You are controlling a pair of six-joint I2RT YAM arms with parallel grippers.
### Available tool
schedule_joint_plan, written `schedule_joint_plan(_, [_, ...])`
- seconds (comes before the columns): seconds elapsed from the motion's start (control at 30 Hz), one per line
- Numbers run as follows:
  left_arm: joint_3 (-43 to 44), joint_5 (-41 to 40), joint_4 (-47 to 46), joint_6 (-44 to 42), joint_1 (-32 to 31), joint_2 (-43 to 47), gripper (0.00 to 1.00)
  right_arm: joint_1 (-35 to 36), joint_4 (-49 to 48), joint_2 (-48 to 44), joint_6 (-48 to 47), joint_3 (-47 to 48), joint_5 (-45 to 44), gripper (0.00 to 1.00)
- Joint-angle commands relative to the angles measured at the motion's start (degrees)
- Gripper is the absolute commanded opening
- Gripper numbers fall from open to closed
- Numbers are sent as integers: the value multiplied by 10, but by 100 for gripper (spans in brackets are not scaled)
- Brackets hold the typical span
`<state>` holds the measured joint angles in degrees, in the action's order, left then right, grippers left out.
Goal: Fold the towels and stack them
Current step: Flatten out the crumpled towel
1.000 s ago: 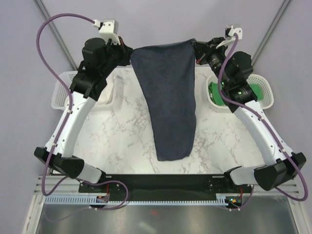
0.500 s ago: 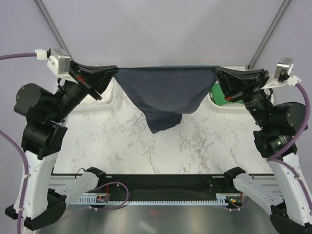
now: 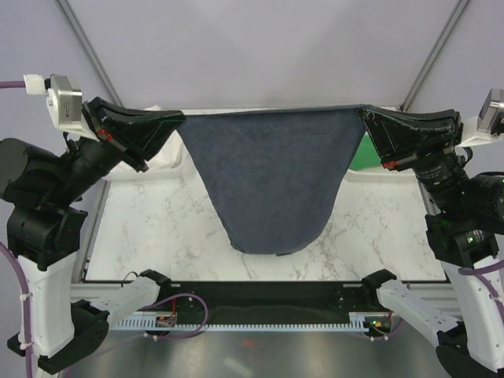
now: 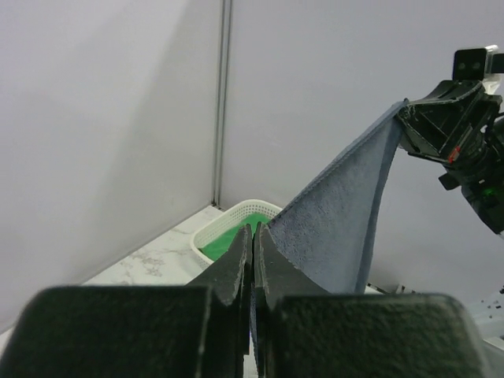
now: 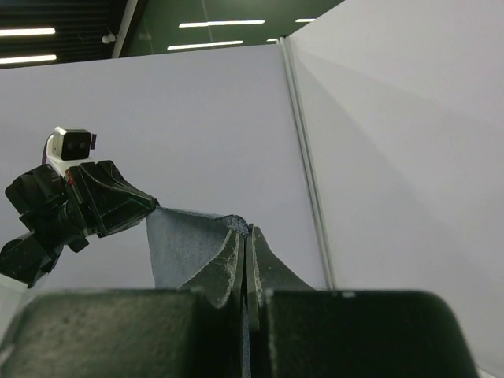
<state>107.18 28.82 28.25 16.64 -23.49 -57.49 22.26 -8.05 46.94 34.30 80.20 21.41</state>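
A dark navy-blue towel (image 3: 272, 177) hangs in the air, stretched flat by its two top corners above the marble table (image 3: 157, 236). My left gripper (image 3: 183, 118) is shut on the left corner and my right gripper (image 3: 362, 113) is shut on the right corner. The towel's rounded lower edge hangs near the table's front. In the left wrist view the fingertips (image 4: 253, 228) pinch the navy towel (image 4: 339, 228). In the right wrist view the fingertips (image 5: 248, 230) pinch the same towel (image 5: 185, 244). The green towel (image 4: 236, 236) lies in a white basket (image 4: 206, 236). A sliver of it (image 3: 357, 157) shows beside the right gripper.
Some white cloth or basket edge (image 3: 168, 160) shows behind my left gripper, mostly hidden. The grey walls and corner poles (image 3: 87, 47) close the back. The arm bases and a black rail (image 3: 260, 295) line the near edge.
Both arms have risen and spread wide apart. The navy towel went from a narrow drape between the grippers to a wide sheet held taut in the air.
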Motion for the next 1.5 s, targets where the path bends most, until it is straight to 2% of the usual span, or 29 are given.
schedule_joint_plan(0.0, [30,-59,25,-3,6,-59,2,-5,-28,33,-17,40,-50,0])
schedule_joint_plan(0.17, [71,-191,62,-60,6,-179,2,-5,-32,111,-82,47,-88,0])
schedule_joint_plan(0.37, [83,-282,23,-118,28,-313,2,-12,-71,253,-146,46,-140,0])
schedule_joint_plan(0.5, [82,-286,-42,-118,62,-374,2,-44,-145,343,-130,41,-133,0])
schedule_joint_plan(0.53, [83,-286,-83,-120,72,-386,2,-49,-154,358,-129,44,-133,0])
schedule_joint_plan(0.77, [78,-209,-231,-109,81,-463,2,-92,-266,492,-93,79,-89,0])
schedule_joint_plan(1.03, [82,-209,-307,-130,80,-526,2,-124,-366,591,-49,111,-23,0])
schedule_joint_plan(1.2, [49,-192,-306,-118,78,-481,2,-129,-361,568,-33,108,10,0])
schedule_joint_plan(1.33, [-32,-155,-290,-107,73,-374,2,-128,-322,480,-8,69,49,0])
schedule_joint_plan(1.37, [-72,-136,-286,-104,71,-320,2,-126,-314,433,-1,34,60,0])
schedule_joint_plan(1.47, [-140,-117,-248,-102,58,-241,2,-119,-278,332,1,-37,88,0])
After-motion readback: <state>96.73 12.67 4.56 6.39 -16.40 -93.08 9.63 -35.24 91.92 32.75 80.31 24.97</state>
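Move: The grey towel hangs open between my shut hands, its middle about 15 cm inward of each and some 28 cm below. The clear middle of the table, where I take it, lies about 15 cm ahead of both hands, 15 cm to my left hand's right and my right hand's left, roughly 60 cm down. The left basket is about 30 cm ahead and 23 cm left of my left hand; the right basket about 30 cm ahead and 22 cm right of my right hand. I fling the towel out over the table, both hands swinging together fast about 40 cm forward and some 20 cm down, still pinching its top corners and keeping that edge stretched between them. My wrists tip down and turn from inward to more forward; then I start pulling both hands back, 8 or 9 cm. ##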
